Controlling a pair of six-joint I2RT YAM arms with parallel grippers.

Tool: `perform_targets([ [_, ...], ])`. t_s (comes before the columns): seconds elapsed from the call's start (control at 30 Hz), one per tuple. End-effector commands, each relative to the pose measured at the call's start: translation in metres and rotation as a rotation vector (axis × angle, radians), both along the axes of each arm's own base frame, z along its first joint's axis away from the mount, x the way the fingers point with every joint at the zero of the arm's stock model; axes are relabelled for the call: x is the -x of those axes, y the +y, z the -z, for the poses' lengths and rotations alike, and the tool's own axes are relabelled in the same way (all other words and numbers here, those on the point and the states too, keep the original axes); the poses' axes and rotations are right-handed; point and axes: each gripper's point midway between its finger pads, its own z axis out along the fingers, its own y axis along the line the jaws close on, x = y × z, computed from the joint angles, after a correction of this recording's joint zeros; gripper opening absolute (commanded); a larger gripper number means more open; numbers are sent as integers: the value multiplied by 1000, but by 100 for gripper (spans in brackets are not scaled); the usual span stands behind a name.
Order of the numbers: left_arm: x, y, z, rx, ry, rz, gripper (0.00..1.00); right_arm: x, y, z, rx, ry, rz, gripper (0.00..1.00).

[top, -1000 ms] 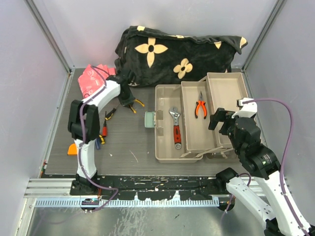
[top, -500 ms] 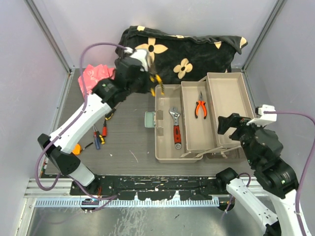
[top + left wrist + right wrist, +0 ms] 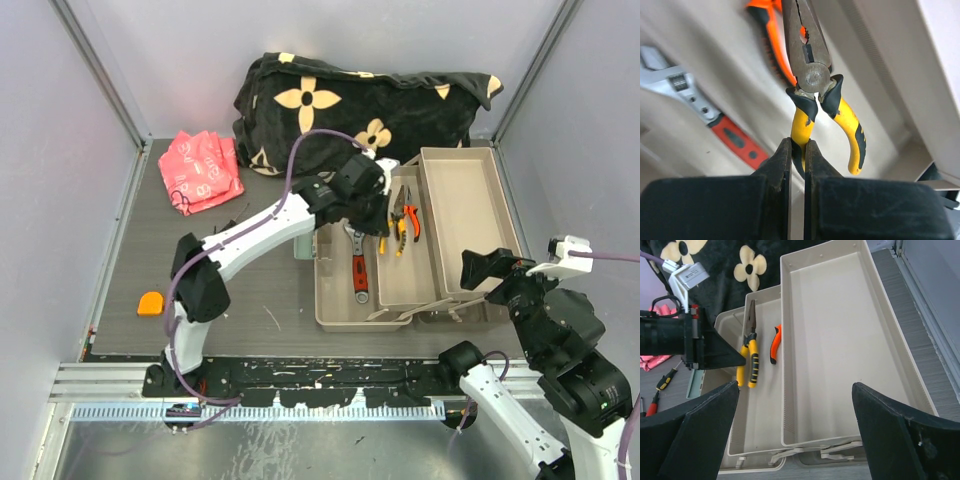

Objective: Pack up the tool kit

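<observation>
The open toolbox (image 3: 335,310) has its beige trays folded out to the right. My left gripper (image 3: 380,212) reaches over the middle tray (image 3: 385,290) and is shut on one handle of yellow-handled pliers (image 3: 812,75), nose pointing away. In the left wrist view the gripper (image 3: 797,150) pinches the handle tightly. Orange-handled pliers (image 3: 407,222) lie in the same tray just beyond. A red-handled wrench (image 3: 358,265) lies in the box bottom. My right gripper (image 3: 490,268) is open and empty, above the near right corner of the trays. It looks down on the far-right tray (image 3: 840,340) and the yellow pliers (image 3: 747,360).
A black flower-patterned blanket (image 3: 360,105) lies behind the box. A pink bag (image 3: 200,170) is at the back left. An orange tape measure (image 3: 150,302) sits near the left edge. Screwdrivers (image 3: 662,380) lie on the table left of the box.
My left arm has swung from the left of the table to over the middle tray, carrying the yellow pliers. My right arm has drawn back toward the near right.
</observation>
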Motion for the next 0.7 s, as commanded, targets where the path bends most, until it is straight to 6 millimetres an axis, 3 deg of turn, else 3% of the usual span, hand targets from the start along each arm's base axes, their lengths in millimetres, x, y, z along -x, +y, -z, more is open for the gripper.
perform_targets([
  [0.0, 15, -45, -54, 189, -23, 70, 0, 1, -5, -11, -8, -19, 28, 100],
  [0.17, 23, -58, -31, 162, 21, 69, 0, 0, -8, -9, 18, -18, 39, 100],
  [0.4, 11, -51, -4, 101, 48, -58, 0, 0, -13, -5, 45, -12, 54, 100],
  [0.67, 27, -58, 16, 62, 87, -40, 0, 0, -14, -9, 51, -14, 59, 100],
])
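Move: In the middle tray is where the yellow pliers, already held by the left hand at one handle, are headed: its centre lies about 6 cm to the right, 2 cm ahead and 8 cm below. The orange pliers in that tray lie some 7 cm ahead and 6 cm right; the wrench in the box bottom is about 4 cm left, 3 cm back and 15 cm down. From the right hand the tray's centre is roughly 15 cm ahead, 13 cm left and 20 cm below. Carrying the yellow pliers farther in over the middle tray, the left hand slides about 4 cm to the right and some 2 cm back, away from above the wrench, then eases off sideways and goes on sinking, about 3 cm in all. The fingers stay shut on the handle and the wrist barely tilts. ##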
